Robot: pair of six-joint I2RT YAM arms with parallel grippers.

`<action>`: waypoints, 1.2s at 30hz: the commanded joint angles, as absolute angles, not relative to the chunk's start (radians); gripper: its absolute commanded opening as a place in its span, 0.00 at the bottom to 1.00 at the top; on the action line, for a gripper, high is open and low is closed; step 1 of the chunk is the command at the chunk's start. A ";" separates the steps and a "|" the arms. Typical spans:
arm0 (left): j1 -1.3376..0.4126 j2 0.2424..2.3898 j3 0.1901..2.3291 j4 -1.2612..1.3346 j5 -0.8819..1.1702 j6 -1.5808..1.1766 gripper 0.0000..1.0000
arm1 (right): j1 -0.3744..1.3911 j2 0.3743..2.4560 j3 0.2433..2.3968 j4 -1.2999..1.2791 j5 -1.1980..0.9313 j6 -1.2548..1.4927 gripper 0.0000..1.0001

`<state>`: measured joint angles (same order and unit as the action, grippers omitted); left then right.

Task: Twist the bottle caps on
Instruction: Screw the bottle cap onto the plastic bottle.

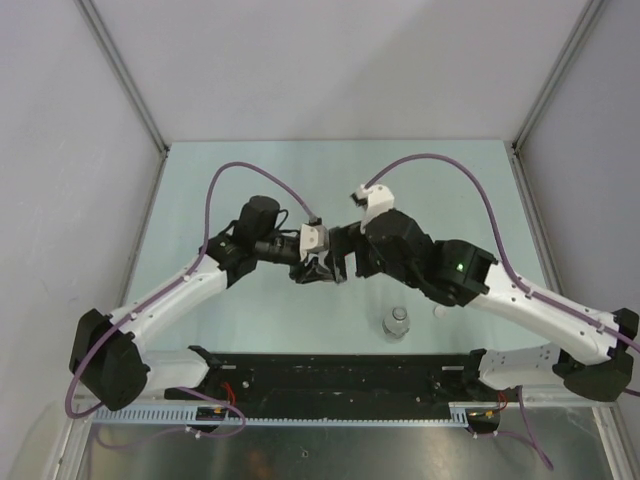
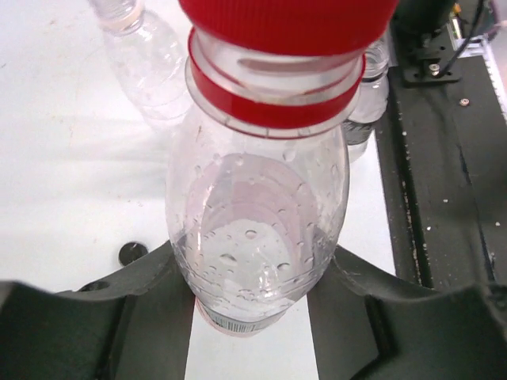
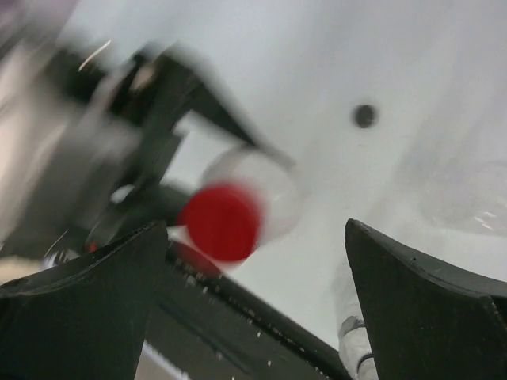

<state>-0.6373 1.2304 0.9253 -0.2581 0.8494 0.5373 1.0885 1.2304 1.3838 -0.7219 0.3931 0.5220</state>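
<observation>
My left gripper (image 2: 253, 265) is shut on a clear bottle (image 2: 257, 214), holding it by its lower body. A red cap (image 2: 289, 24) sits on that bottle's neck, with thread showing beneath it. In the right wrist view the picture is blurred: the red cap (image 3: 220, 222) lies ahead of my right gripper (image 3: 253, 269), whose fingers stand wide apart with nothing between them. From above, both grippers meet at the table's middle, the left gripper (image 1: 312, 270) beside the right gripper (image 1: 340, 262). A black cap (image 2: 132, 252) lies loose on the table.
A second clear bottle (image 2: 146, 55) is beyond the held one to the left, and a third bottle (image 2: 372, 79) to the right. One bottle (image 1: 397, 323) stands near the black rail (image 1: 330, 375) at the table's near edge. Grey walls enclose the table.
</observation>
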 commanded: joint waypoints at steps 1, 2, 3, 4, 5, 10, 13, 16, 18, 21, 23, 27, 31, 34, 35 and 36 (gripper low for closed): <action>-0.594 1.247 0.956 -0.223 0.911 0.519 0.54 | 1.169 1.156 1.355 -0.579 0.087 0.210 0.99; -0.588 1.246 0.955 -0.226 0.921 0.523 0.54 | 1.170 1.143 1.350 -0.576 0.050 0.171 0.99; -0.586 1.245 0.954 -0.228 0.928 0.529 0.54 | 1.172 1.130 1.347 -0.580 0.010 0.129 0.99; -0.584 1.245 0.955 -0.233 0.932 0.537 0.54 | 1.173 1.117 1.345 -0.587 -0.013 0.093 0.99; -0.582 1.243 0.955 -0.236 0.935 0.545 0.54 | 1.173 1.104 1.342 -0.592 -0.024 0.060 0.99; -0.564 1.233 0.955 -0.263 0.958 0.575 0.54 | 1.173 1.050 1.337 -0.624 -0.014 -0.031 0.99; -0.558 1.219 0.952 -0.291 0.978 0.606 0.54 | 1.173 1.019 1.336 -0.664 -0.012 -0.073 0.99; -0.557 1.201 0.943 -0.341 1.004 0.680 0.54 | 1.173 0.989 1.337 -0.716 -0.012 -0.143 0.98; -0.557 1.192 0.927 -0.378 1.025 0.741 0.54 | 1.173 0.978 1.334 -0.743 -0.015 -0.219 0.96; -0.557 1.185 0.897 -0.414 1.046 0.804 0.53 | 1.173 0.980 1.332 -0.760 -0.023 -0.333 0.92; -0.557 1.183 0.881 -0.425 1.052 0.826 0.53 | 1.171 0.990 1.332 -0.751 -0.029 -0.398 0.91; -0.568 1.170 0.856 -0.433 1.028 0.858 0.53 | 1.167 1.025 1.332 -0.716 -0.066 -0.482 0.87; -0.583 1.151 0.832 -0.435 1.006 0.883 0.53 | 1.159 1.065 1.332 -0.684 -0.134 -0.512 0.77; -0.589 1.134 0.819 -0.437 0.992 0.901 0.53 | 1.149 1.106 1.332 -0.681 -0.158 -0.513 0.73; -0.590 1.131 0.817 -0.436 0.988 0.904 0.53 | 1.147 1.118 1.332 -0.679 -0.163 -0.513 0.73; -0.591 1.128 0.816 -0.437 0.983 0.906 0.53 | 1.145 1.129 1.332 -0.675 -0.171 -0.517 0.72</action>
<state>-0.5823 1.1690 0.8227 -0.4374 0.9939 0.8509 1.1553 1.0946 1.3327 -0.7177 -0.1165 -0.4755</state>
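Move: Just beyond the right hand's open fingertips, the red cap already sits on the bottle in the left hand, about 2 cm left, 1 cm ahead and 1 cm below the right hand point. From that hand, the black cap lies 15 cm ahead, 3 cm left and 29 cm down; the clear bottle 10 cm ahead, 8 cm right; the small bottle 6 cm back, 10 cm right, both some 21 cm lower. From the left hand, the red cap is level fore-and-aft, 2 cm right, 8 cm up. Backing quickly clear of the red cap, the right hand draws about 8 cm towards the base and rises 5 cm, then sinks 3 cm as the wrist swings some 55 degrees counter-clockwise, with a roll, so the fingers point left and down at the cap; they close partway on nothing. The left hand keeps its grip on the bottle and, after a brief forward nudge, brings it back, down and left. ##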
